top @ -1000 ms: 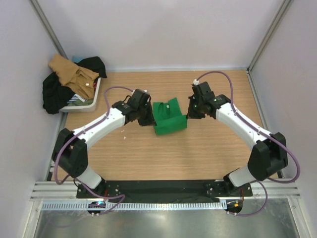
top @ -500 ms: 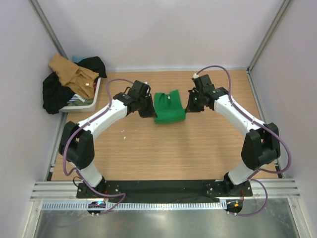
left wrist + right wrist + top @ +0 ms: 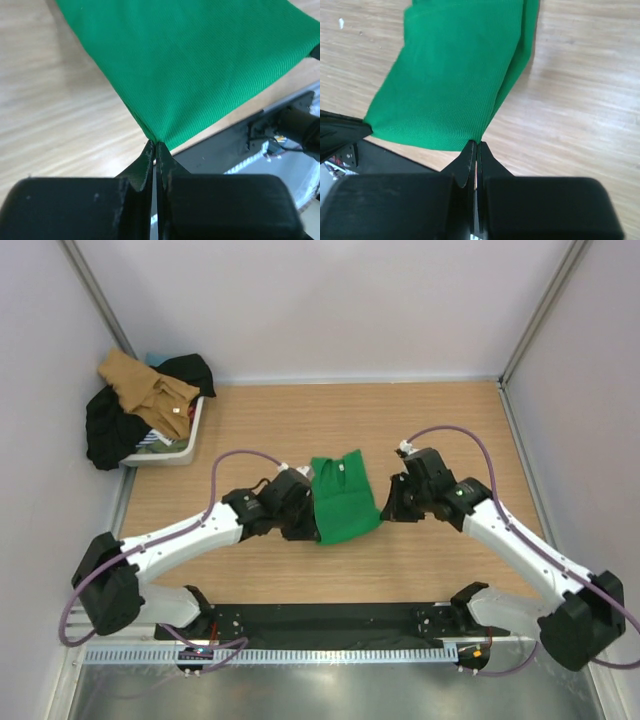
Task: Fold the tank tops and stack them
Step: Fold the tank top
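Note:
The bright green tank top (image 3: 340, 496) hangs stretched between my two grippers over the middle of the wooden table, its far end trailing toward the back. My left gripper (image 3: 306, 529) is shut on its near left corner (image 3: 156, 136). On the other side my right gripper (image 3: 386, 510) is shut on the near right corner (image 3: 476, 137). The cloth (image 3: 450, 80) fans out taut from both pinch points. The tan tank top (image 3: 145, 385) lies crumpled on top of the pile in the bin at the back left.
A white bin (image 3: 170, 452) at the back left corner holds black clothes (image 3: 110, 425) spilling over its edge. Grey walls close in the table on three sides. The black base plate (image 3: 330, 620) runs along the near edge.
Both arms have pulled the green tank top toward the near edge, and it is now drawn out longer between them.

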{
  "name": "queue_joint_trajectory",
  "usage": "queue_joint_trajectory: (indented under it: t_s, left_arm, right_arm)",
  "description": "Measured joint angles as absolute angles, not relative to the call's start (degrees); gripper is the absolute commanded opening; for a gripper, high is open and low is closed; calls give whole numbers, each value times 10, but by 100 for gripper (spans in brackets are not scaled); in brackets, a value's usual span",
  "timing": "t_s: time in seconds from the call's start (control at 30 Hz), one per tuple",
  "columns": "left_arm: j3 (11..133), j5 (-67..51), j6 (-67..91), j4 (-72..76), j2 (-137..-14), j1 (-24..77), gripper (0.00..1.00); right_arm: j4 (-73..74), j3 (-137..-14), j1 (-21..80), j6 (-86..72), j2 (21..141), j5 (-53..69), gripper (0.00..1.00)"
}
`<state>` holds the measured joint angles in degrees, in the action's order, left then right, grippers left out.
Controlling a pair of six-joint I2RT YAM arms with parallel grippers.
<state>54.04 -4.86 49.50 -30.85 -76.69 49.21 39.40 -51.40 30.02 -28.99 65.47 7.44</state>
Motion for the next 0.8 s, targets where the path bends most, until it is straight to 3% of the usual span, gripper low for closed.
queue_joint_trajectory:
  t_s: [0.27,0.8]
  left_arm:
    - [509,-21,537,-308,-702,531,0]
    - [606,-23,509,-325,-811,455,0]
  right_arm:
    - [428,-496,325,-325,562,60,1]
    - [454,-639,323,-303,705,-7,1]
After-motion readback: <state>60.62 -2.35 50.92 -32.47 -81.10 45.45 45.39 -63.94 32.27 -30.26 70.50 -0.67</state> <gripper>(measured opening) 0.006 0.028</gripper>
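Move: The tank top's strap end, lying flat on the table, is about 19 cm ahead of the left hand, 5 cm to its right and 10 cm below it. From the right hand it is roughly 15 cm ahead, 10 cm to the left and 11 cm down. Each hand holds one raised corner of the near end; the right-hand corner is some 15 cm to the right of the left hand and 4 cm farther out. The tank top's near end, still pinched at its two corners, is first drawn back about 2.5 cm by both hands together, tugging away from the straps. Both then reverse and carry it forward some 6 cm towards the strap end, the right hand rising about 4 cm overall and the left only slightly; the grippers stay shut. ##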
